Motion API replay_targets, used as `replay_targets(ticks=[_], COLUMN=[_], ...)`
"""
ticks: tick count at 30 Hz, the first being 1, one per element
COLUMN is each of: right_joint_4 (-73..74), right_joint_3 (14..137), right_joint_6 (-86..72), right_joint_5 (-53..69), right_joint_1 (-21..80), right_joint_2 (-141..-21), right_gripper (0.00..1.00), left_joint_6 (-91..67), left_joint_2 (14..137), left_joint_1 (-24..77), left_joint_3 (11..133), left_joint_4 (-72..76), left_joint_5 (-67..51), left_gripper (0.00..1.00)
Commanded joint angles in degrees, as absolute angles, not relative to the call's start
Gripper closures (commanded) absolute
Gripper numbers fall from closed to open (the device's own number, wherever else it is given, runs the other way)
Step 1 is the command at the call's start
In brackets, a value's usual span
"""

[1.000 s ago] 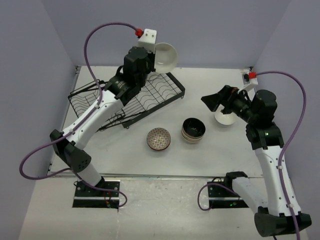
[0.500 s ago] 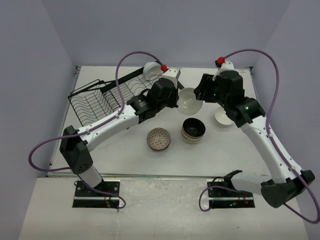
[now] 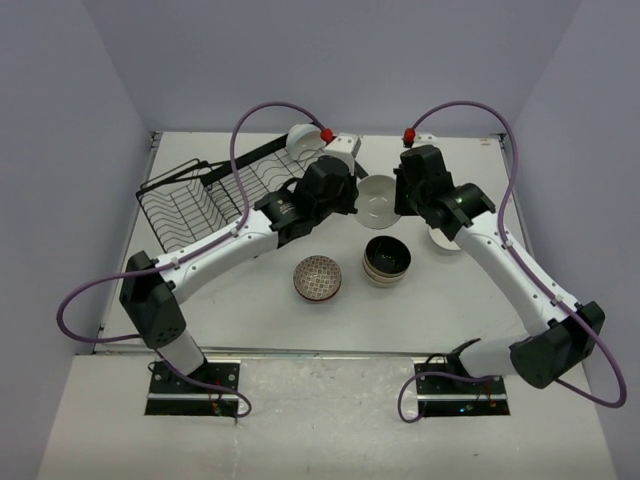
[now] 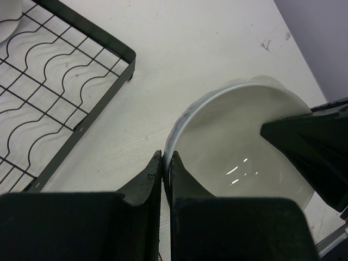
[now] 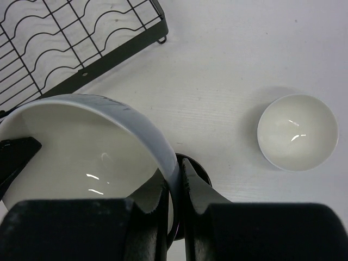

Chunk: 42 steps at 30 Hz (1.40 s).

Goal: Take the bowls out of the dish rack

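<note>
A white bowl (image 3: 378,199) hangs above the table's middle, held from both sides. My left gripper (image 4: 167,160) is shut on its left rim (image 4: 182,117). My right gripper (image 5: 176,168) is shut on the opposite rim (image 5: 157,147). The black wire dish rack (image 3: 190,205) stands at the back left, with one white bowl (image 3: 300,137) at its far end. On the table sit a patterned bowl (image 3: 318,277), a dark-inside stack of bowls (image 3: 386,259) and a white bowl (image 5: 297,131).
The rack's near corner (image 4: 125,57) lies just left of the held bowl. The dark stack (image 5: 200,169) sits directly below my right fingers. Both arms cross the middle of the table, with purple cables arching above them.
My left arm carried the white bowl from above the rack to the table's middle. My right gripper left the white bowl at the right, swung in and shut on the held bowl's other rim.
</note>
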<state>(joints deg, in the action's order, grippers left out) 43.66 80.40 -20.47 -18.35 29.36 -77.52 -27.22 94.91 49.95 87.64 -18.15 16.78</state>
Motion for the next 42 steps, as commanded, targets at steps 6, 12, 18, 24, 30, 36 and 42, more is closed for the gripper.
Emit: replay_targets(ticks=[6,12,18,24,30,36,42], right_joint_4=[42.98,43.07,41.75,36.83,33.49,32.52,32.17], right_joint_3=[81.92,79.02,78.58,74.89,70.76,68.29,66.88], right_joint_6=[-20.66,-22.32,-24.61,-27.24,-26.98,-26.28,-26.02], right_joint_5=[-20.39,-10.74,-3.96,-2.54,-3.16,-2.55,-1.67], right_joint_1=[28.22,13.29,-2.61,-8.87,-10.81,-11.25,-11.78], right_joint_2=[-76.9,-77.6,-84.44,-88.94,-91.05,-91.93,-90.79], right_gripper=[1.0,1.0,1.0,1.0,1.0,0.97,0.94], left_joint_6=[-25.23,-24.52,-24.61,-23.12,-19.69,-17.75,-17.31], left_joint_2=[93.69,82.99,67.78,58.01,56.07,58.27,58.71], left_joint_1=[49.48,49.48,49.48,49.48,49.48,49.48,49.48], left_joint_3=[93.95,88.35,75.26,69.26,66.63,65.22,64.42], left_joint_4=[-19.13,-20.3,-21.27,-23.55,-23.91,-22.76,-21.71], left_joint_5=[19.94,25.92,27.78,26.11,27.33,26.81,25.93], left_gripper=[0.42,0.0,0.0,0.0,0.0,0.0,0.0])
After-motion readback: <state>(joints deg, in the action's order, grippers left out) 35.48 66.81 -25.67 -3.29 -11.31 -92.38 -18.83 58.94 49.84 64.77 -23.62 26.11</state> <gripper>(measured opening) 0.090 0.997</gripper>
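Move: Both hands grip opposite rims of one white bowl in mid-air; its middle is some 5 cm to the right hand's left and 5 cm to the left hand's right. The standing white bowl, where it is headed, lies about 16 cm right of the right hand, 1 cm farther out and 22 cm down; from the left hand, roughly 27 cm right. The black bowl stands about 4 cm back from the right hand and level sideways, 20 cm below; the rack's nearest corner is 14 cm ahead of that hand and 4 cm left. Rightward by about 20 cm and down some 16, the right hand keeps its pinch on the rim and carries the white bowl away from the black bowl to over the standing white one, turning about 35 degrees clockwise and tipping its fingers down. The left hand opens wide first, letting go of its side, then rises, draws back and left, and finally sinks partway. ##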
